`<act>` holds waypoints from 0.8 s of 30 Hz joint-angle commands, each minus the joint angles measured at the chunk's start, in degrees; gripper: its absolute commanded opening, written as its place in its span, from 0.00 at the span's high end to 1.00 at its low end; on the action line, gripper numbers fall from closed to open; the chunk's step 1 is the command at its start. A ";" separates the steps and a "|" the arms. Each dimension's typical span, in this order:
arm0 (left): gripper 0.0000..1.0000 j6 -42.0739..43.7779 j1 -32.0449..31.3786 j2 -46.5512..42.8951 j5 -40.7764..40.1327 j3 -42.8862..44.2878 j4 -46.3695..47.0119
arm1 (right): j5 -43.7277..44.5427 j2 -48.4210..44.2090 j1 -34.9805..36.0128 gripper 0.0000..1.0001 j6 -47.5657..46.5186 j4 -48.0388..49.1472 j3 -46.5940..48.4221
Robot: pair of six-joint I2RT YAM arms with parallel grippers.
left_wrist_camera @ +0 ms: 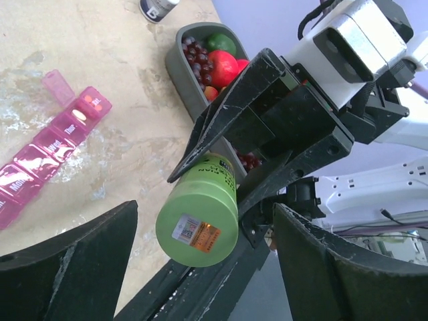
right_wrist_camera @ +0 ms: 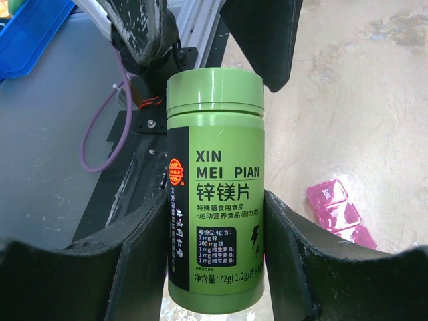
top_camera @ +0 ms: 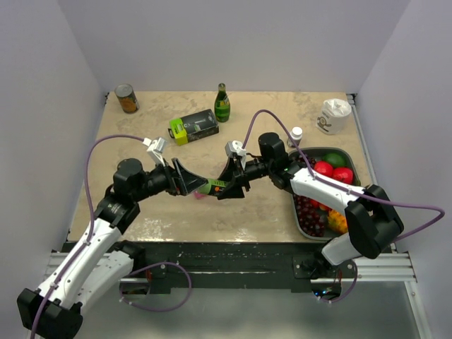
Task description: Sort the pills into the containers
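Note:
My right gripper (right_wrist_camera: 215, 221) is shut on the lower body of a green pill bottle (right_wrist_camera: 214, 187), which it holds above the table with the cap pointing at the left arm. My left gripper (left_wrist_camera: 204, 221) is open, one finger on each side of the bottle's cap end (left_wrist_camera: 198, 217) with gaps showing. From above, both grippers (top_camera: 192, 182) (top_camera: 227, 185) meet at the bottle (top_camera: 214, 187). The pink containers strip (left_wrist_camera: 53, 144) lies on the table below, its end lid flipped open. A corner of the containers (right_wrist_camera: 338, 214) shows beside the bottle. No loose pills show.
A grey fruit tray (top_camera: 295, 205) sits at the right. Further back are a black-and-lime box (top_camera: 193, 127), a green glass bottle (top_camera: 222, 104), a tin can (top_camera: 127, 99), a small white bottle (top_camera: 296, 134) and a white cup (top_camera: 333, 115).

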 commanded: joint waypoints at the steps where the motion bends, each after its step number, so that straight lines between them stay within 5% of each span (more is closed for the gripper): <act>1: 0.15 -1.72 -0.31 0.34 3.23 -1.90 2.47 | 0.03 -0.07 -0.08 1.00 -0.57 1.27 2.51; 11: 0.26 -1.54 -1.71 2.45 3.40 -2.52 4.40 | 0.20 0.11 -0.17 1.00 -0.57 1.35 2.51; 16: 0.62 0.64 -1.89 2.28 5.07 -2.87 4.58 | 0.20 0.11 -0.08 1.00 -0.57 1.26 2.59; 17: 0.79 1.52 -1.89 2.19 5.59 -2.96 4.93 | 0.11 0.02 -0.17 1.00 -0.49 1.26 2.59; 20: 0.96 7.84 -1.89 1.75 9.98 -4.01 7.21 | 0.02 0.02 -0.08 1.00 -0.49 1.26 2.59; 24: 1.00 24.78 -1.89 2.54 20.60 -3.84 8.45 | -0.24 -0.24 0.01 1.00 -0.40 1.18 2.59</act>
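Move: The green bottle's lid, pointing towards the left hand, sits just off its open fingertips, about 1 cm back, 2 cm right and 2 cm below the hand. The pink pill organizer lies some 7 cm ahead, 5 cm right and 16 cm below, the green-and-black box about 27 cm ahead and 3 cm left. From the right hand, which grips the bottle, the lid is about 6 cm left, level fore and aft. The left hand sinks about 2.5 cm, pinches the lid and twists some 10 degrees clockwise, looking along its fingers. ##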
